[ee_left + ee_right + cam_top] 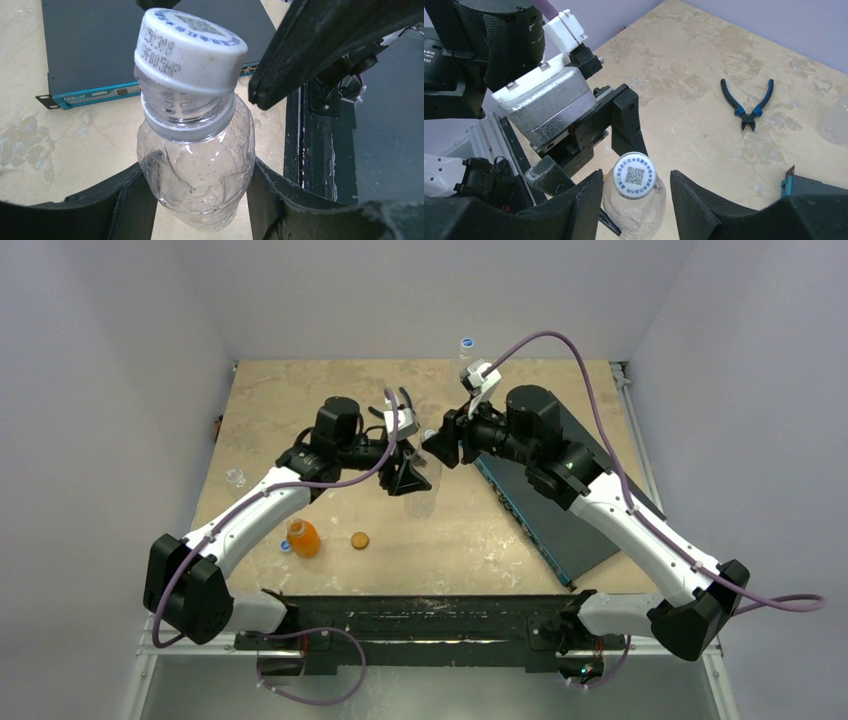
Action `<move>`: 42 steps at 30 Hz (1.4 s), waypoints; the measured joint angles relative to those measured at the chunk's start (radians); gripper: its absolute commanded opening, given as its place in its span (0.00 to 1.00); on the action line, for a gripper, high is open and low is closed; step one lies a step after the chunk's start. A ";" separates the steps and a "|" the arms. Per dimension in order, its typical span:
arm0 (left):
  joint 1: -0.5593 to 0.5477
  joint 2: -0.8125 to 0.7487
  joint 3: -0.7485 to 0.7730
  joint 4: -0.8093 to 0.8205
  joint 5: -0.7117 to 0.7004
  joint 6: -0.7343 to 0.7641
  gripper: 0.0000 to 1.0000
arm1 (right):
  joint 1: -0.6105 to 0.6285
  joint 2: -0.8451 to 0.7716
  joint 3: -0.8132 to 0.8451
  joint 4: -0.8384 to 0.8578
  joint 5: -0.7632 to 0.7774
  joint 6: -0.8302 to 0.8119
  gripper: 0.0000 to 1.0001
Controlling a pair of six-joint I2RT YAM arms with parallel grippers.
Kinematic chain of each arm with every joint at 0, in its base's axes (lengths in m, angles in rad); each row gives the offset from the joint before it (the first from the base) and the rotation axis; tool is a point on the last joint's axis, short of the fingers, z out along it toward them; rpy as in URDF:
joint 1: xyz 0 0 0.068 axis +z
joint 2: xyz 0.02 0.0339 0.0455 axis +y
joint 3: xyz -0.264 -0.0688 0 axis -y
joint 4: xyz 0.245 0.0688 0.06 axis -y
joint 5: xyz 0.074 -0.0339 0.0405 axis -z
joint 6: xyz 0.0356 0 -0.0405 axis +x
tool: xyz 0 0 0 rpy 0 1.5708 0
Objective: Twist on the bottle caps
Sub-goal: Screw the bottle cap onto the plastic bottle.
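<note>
My left gripper (200, 210) is shut on the body of a clear bottle (197, 170), near the table's middle in the top view (421, 485). A whitish cap (187, 50) with blue print sits tilted on the bottle's neck. My right gripper (636, 200) is open, with one finger on each side of that cap (635, 175) and a gap on both sides. A small orange bottle (303, 538) stands front left, with a flat orange-brown cap (360, 540) to its right and a blue cap (285, 546) at its left.
A dark flat box with a teal edge (560, 510) lies on the right. Blue-handled pliers (746, 102) lie further back. Another clear bottle (236, 478) stands at the left edge. One capped clear bottle stands near the back wall.
</note>
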 measured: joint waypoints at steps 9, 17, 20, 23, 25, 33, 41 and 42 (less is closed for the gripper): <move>-0.001 0.000 0.000 -0.005 0.006 0.000 0.00 | 0.024 0.015 0.019 -0.002 0.046 -0.011 0.37; -0.002 0.000 0.000 -0.008 0.010 0.003 0.00 | 0.026 0.032 0.057 -0.026 0.046 -0.027 0.26; -0.007 0.000 0.000 -0.021 0.010 0.009 0.00 | 0.026 0.045 0.070 -0.047 0.042 -0.037 0.25; -0.011 0.000 0.000 -0.034 0.009 0.017 0.00 | 0.026 0.056 0.080 -0.060 0.027 -0.050 0.26; -0.013 0.001 0.000 -0.037 0.009 0.023 0.00 | 0.025 0.060 0.083 -0.065 0.020 -0.053 0.26; -0.020 0.006 0.000 -0.041 -0.013 0.026 0.00 | 0.023 0.060 0.085 -0.076 -0.001 -0.060 0.26; -0.021 0.061 0.000 -0.029 -0.045 0.023 0.00 | 0.033 0.057 0.083 -0.085 -0.068 -0.060 0.26; -0.021 0.062 0.000 -0.027 -0.046 0.022 0.00 | 0.034 0.057 0.081 -0.086 -0.071 -0.060 0.26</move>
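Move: The bottle cap sits on the plastic bottle's neck between the right hand's open fingertips, roughly 1 cm ahead, 2 cm left and 1 cm below the hand point. From the left hand, which already holds the bottle, the cap is about 9 cm up and 1 cm ahead. On the table some 33 cm below the right hand, the pliers lie about 27 cm ahead and 8 cm left; the dark box about 8 cm ahead, 34 cm right. Right fingers half-close, shifting about 2 cm left, then back beside the cap; left hand lowers bottle 3 cm. ##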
